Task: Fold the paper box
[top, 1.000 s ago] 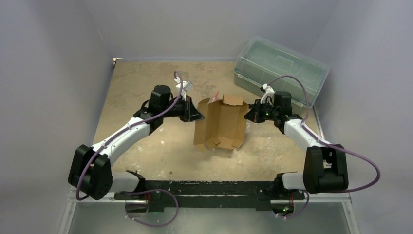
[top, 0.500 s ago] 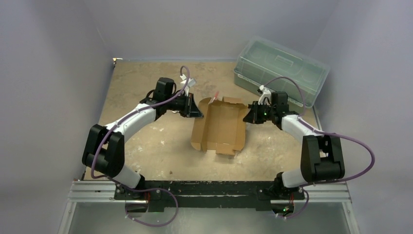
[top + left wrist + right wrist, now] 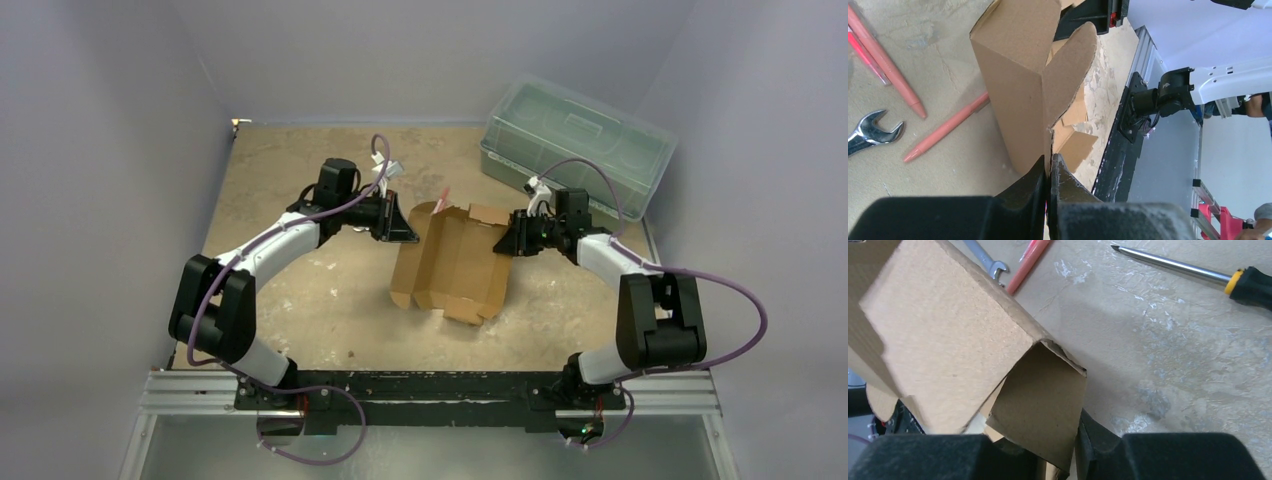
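Note:
The paper box (image 3: pixel 450 262), a creased brown cardboard sheet with flaps, lies partly folded between both arms at mid-table. My left gripper (image 3: pixel 405 235) is shut on its left edge. In the left wrist view the black fingers (image 3: pixel 1035 177) pinch the thin cardboard wall (image 3: pixel 1018 75) at the left gripper's tips (image 3: pixel 1049 161). My right gripper (image 3: pixel 506 243) is at the box's right edge. In the right wrist view its jaws (image 3: pixel 1058 442) stand parted, with a cardboard flap (image 3: pixel 1040 400) loose between them.
A translucent green lidded bin (image 3: pixel 575 140) stands at the back right. Two pink pens (image 3: pixel 883 60) (image 3: pixel 945 127) and a wrench (image 3: pixel 870 132) lie beyond the box's far end. A screwdriver (image 3: pixel 1198 272) with a black and yellow handle rests on the table beyond it.
The box has come down from standing tilted to lying flatter on the table. My right gripper's jaws have parted from the flap. The left grip has held.

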{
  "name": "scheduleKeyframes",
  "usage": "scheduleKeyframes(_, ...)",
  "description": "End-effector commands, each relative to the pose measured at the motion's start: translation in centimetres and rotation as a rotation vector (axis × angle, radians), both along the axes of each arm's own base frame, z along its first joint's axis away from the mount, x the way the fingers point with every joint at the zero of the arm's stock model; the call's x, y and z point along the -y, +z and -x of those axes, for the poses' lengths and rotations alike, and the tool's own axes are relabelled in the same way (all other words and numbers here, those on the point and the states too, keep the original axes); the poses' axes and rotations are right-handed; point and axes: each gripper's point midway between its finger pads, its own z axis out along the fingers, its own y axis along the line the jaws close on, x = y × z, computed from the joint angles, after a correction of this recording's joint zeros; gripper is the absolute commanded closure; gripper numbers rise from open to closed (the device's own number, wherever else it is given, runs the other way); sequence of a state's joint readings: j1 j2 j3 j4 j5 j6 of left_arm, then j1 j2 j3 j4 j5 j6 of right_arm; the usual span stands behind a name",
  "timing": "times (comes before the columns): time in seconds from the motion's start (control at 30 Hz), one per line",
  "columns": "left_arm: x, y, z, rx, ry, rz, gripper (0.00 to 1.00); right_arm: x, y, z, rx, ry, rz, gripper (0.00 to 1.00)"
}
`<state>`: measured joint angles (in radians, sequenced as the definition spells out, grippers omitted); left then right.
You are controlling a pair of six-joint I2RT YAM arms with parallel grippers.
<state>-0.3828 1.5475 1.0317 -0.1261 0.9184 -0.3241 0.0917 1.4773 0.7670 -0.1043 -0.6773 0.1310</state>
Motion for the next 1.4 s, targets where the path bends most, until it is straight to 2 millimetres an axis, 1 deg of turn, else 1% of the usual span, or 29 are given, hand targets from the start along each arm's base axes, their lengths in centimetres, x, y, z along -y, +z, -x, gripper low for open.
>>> scheduleKeyframes(0.0,-0.2,0.7,0.1,0.066,-0.033,0.034,1.0,-1.1,3.5,-0.6,0.121,0.077,-0.037,0.72)
scheduleKeyframes(0.07,-0.4,0.5,0.0,0.067,-0.026,0.025,1.0,-1.1,4.0,-0.5,0.143,0.09,-0.03,0.7)
scheduleKeyframes(0.17,-0.7,0.0,-0.2,0.064,-0.01,0.0,1.0,-1.0,5.2,-0.2,0.19,0.127,-0.015,0.63)
scheduleKeyframes(0.23,-1.0,-0.4,-0.4,0.06,0.0,-0.018,1.0,-0.9,5.9,0.3,0.225,0.172,0.008,0.53)
scheduleKeyframes(0.33,-1.4,-0.8,-0.6,0.06,0.011,-0.049,1.0,0.0,7.3,0.7,0.289,0.224,0.045,0.34)
scheduleKeyframes(0.43,-1.6,-0.9,-0.7,0.071,0.017,-0.067,1.0,0.8,9.5,1.3,0.371,0.302,0.048,0.18)
scheduleKeyframes(0.5,-1.7,-0.9,-0.7,0.079,0.017,-0.074,1.0,1.4,10.3,2.0,0.41,0.36,0.071,0.1)
scheduleKeyframes(0.53,-1.7,-0.8,-0.8,0.086,0.015,-0.075,1.0,2.3,10.8,2.2,0.44,0.372,0.086,0.08)
scheduleKeyframes(0.57,-1.8,-0.8,-0.8,0.089,0.014,-0.077,1.0,2.6,11.4,2.5,0.46,0.388,0.085,0.07)
scheduleKeyframes(0.63,-1.8,-0.7,-0.8,0.097,0.012,-0.08,1.0,3.0,13.1,2.9,0.517,0.405,0.091,0.01)
scheduleKeyframes(0.7,-1.9,-0.6,-0.8,0.102,0.008,-0.085,1.0,3.0,14.9,3.0,0.58,0.403,0.105,0.01)
scheduleKeyframes(0.77,-1.8,-0.2,-0.8,0.115,0.006,-0.083,1.0,2.5,16.6,3.0,0.639,0.4,0.076,0.01)
scheduleKeyframes(0.8,-1.8,-0.1,-0.8,0.12,0.006,-0.081,1.0,2.5,17.0,2.9,0.655,0.393,0.08,0.01)
scheduleKeyframes(0.83,-1.8,0.2,-0.9,0.125,0.006,-0.079,1.0,2.3,17.3,3.0,0.688,0.423,0.092,0.01)
scheduleKeyframes(0.87,-1.8,0.5,-0.9,0.129,0.003,-0.075,1.0,1.6,17.6,3.3,0.714,0.471,0.096,0.01)
scheduleKeyframes(0.9,-1.8,0.7,-0.9,0.13,0.003,-0.073,1.0,1.1,17.6,3.4,0.738,0.515,0.124,0.01)
scheduleKeyframes(0.97,-1.7,1.3,-0.9,0.138,0.0,-0.067,1.0,0.2,16.6,3.3,0.744,0.584,0.192,0.01)
scheduleKeyframes(1.1,-1.5,2.2,-0.8,0.142,0.0,-0.052,1.0,-0.4,15.5,2.7,0.813,0.642,0.294,0.01)
scheduleKeyframes(1.2,-1.5,2.6,-0.8,0.139,0.002,-0.045,1.0,-0.5,14.7,2.0,0.834,0.631,0.377,0.01)
scheduleKeyframes(1.27,-1.4,2.9,-0.8,0.137,0.001,-0.042,1.0,-0.1,14.5,1.1,0.845,0.572,0.429,0.01)
scheduleKeyframes(1.3,-1.4,2.9,-0.8,0.137,0.001,-0.042,1.0,0.0,14.6,0.8,0.854,0.554,0.434,0.01)
scheduleKeyframes(1.37,-1.4,3.2,-0.9,0.137,0.002,-0.039,1.0,-0.1,14.6,0.7,0.853,0.563,0.43,0.01)
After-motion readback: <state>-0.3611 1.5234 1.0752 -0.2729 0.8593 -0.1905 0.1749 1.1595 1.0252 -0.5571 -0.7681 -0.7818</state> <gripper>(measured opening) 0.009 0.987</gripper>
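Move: The right hand's part-open fingers straddle the tab at the box's far right corner; the far flap's middle lies about 6 cm ahead and 4 cm left, nearly level. The box floor is 10 cm left, 3 cm back and 6 cm lower; the screwdriver is 8 cm ahead and 1 cm right, 9 cm below. From the left hand, shut on the left wall's top edge, the far flap is 17 cm right and 5 cm ahead, some 6 cm lower. Upward mostly, the right hand comes free of the box's far right corner, opening wide as it climbs about 16 cm and draws slightly back, swings right then left again, then sinks some 3 cm; it rolls about 60 degrees around its finger line, counter-clockwise from behind. The left hand keeps its pinch on the left wall's edge, easing down and left, then rising again. ##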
